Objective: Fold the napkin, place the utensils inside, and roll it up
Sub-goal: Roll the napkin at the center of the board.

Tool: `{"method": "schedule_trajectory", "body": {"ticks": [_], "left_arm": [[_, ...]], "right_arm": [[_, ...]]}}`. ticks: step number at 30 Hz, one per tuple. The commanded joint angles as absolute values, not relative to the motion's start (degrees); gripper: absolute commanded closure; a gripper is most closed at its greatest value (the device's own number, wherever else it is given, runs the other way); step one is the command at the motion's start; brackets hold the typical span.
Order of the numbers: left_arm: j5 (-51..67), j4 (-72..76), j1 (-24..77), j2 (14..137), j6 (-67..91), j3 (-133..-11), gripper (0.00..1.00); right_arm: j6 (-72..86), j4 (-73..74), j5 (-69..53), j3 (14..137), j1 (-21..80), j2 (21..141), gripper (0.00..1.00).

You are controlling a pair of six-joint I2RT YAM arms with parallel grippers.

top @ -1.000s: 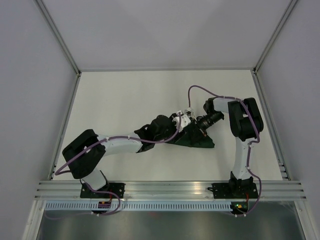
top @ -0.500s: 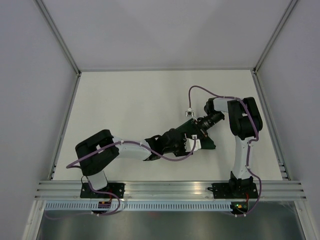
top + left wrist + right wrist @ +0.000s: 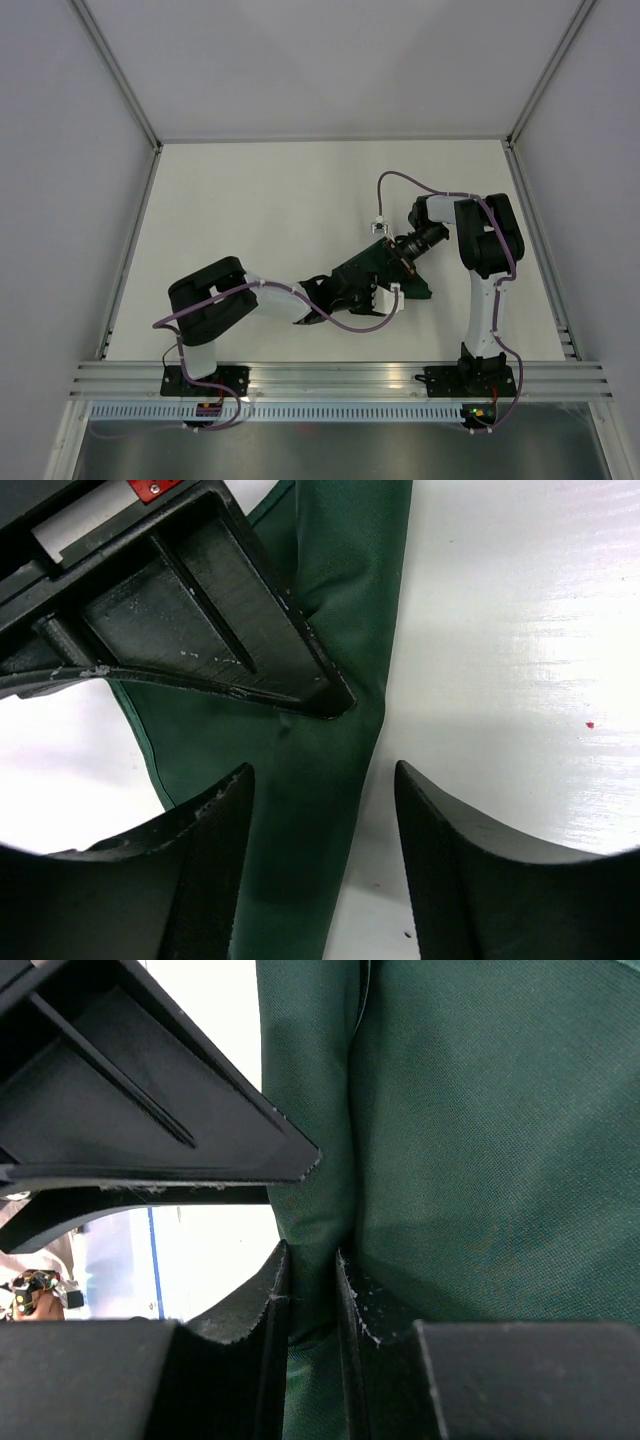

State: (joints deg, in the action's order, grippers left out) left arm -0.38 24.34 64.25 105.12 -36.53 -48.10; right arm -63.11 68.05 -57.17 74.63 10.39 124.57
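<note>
The dark green napkin (image 3: 415, 284) lies bunched into a narrow band right of the table's middle. My right gripper (image 3: 393, 258) is shut on an upright fold of it, seen between its fingers in the right wrist view (image 3: 312, 1280); more cloth (image 3: 480, 1140) fills that view. My left gripper (image 3: 390, 290) is open, its fingers straddling the cloth band (image 3: 340, 600) low over the table (image 3: 520, 630), midpoint (image 3: 325, 810). One right finger (image 3: 230, 610) presses the cloth just ahead of it. The utensils are out of view.
The white tabletop (image 3: 250, 200) is bounded by grey walls and metal rails at the left (image 3: 130, 250), right (image 3: 535, 240) and near edge (image 3: 330, 375). A purple cable (image 3: 400, 180) loops above the right wrist.
My left gripper has drawn back from beside the right gripper toward the near edge, and its elbow has swung right. More of the napkin shows. The right arm has barely moved.
</note>
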Motion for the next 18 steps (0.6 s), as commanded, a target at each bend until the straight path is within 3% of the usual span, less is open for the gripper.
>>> {"method": "schedule_trajectory", "body": {"ticks": [1,3,13,18], "left_arm": [[-0.3,21.8,64.3,106.8,-41.7,-49.8,0.38],[-0.3,20.7,64.2,107.4,-41.8,-50.4,0.41],[4.8,11.7,63.5,109.9,-39.8,-55.2,0.77],[6.7,7.3,63.1,110.7,-37.9,-57.7,0.91]], "right_arm": [[-67.5,62.2,-50.7,75.1,10.2,127.2,0.92],[-67.5,62.3,-50.8,75.0,10.1,127.2,0.92],[-67.5,62.4,-50.8,75.1,10.1,127.0,0.92],[-66.5,62.1,-50.7,75.3,10.0,125.7,0.85]]}}
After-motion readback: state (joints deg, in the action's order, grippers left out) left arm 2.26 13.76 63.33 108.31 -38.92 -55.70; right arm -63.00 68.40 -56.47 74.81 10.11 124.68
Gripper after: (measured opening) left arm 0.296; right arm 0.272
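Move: Between the open fingers of the left hand lies the rolled edge of the napkin, its middle only about 1 cm ahead, 1 cm to the right and 2 cm below. The flap still unrolled spreads around 5 cm ahead of this hand, and the right gripper's tips are some 4 cm to its right. The right hand already holds the same roll between its fingers; the napkin's free right end lies roughly 7 cm to its right and 1 cm back. Settling the last 1 cm or so down onto the napkin roll and just as far to the right, with a little forward in it, the left hand closes its fingers from wide open to a pinch across the roll, its wrist tilting about 5 degrees so that its left side rises. The right hand stays in place and keeps its pinch on the roll beside it. ##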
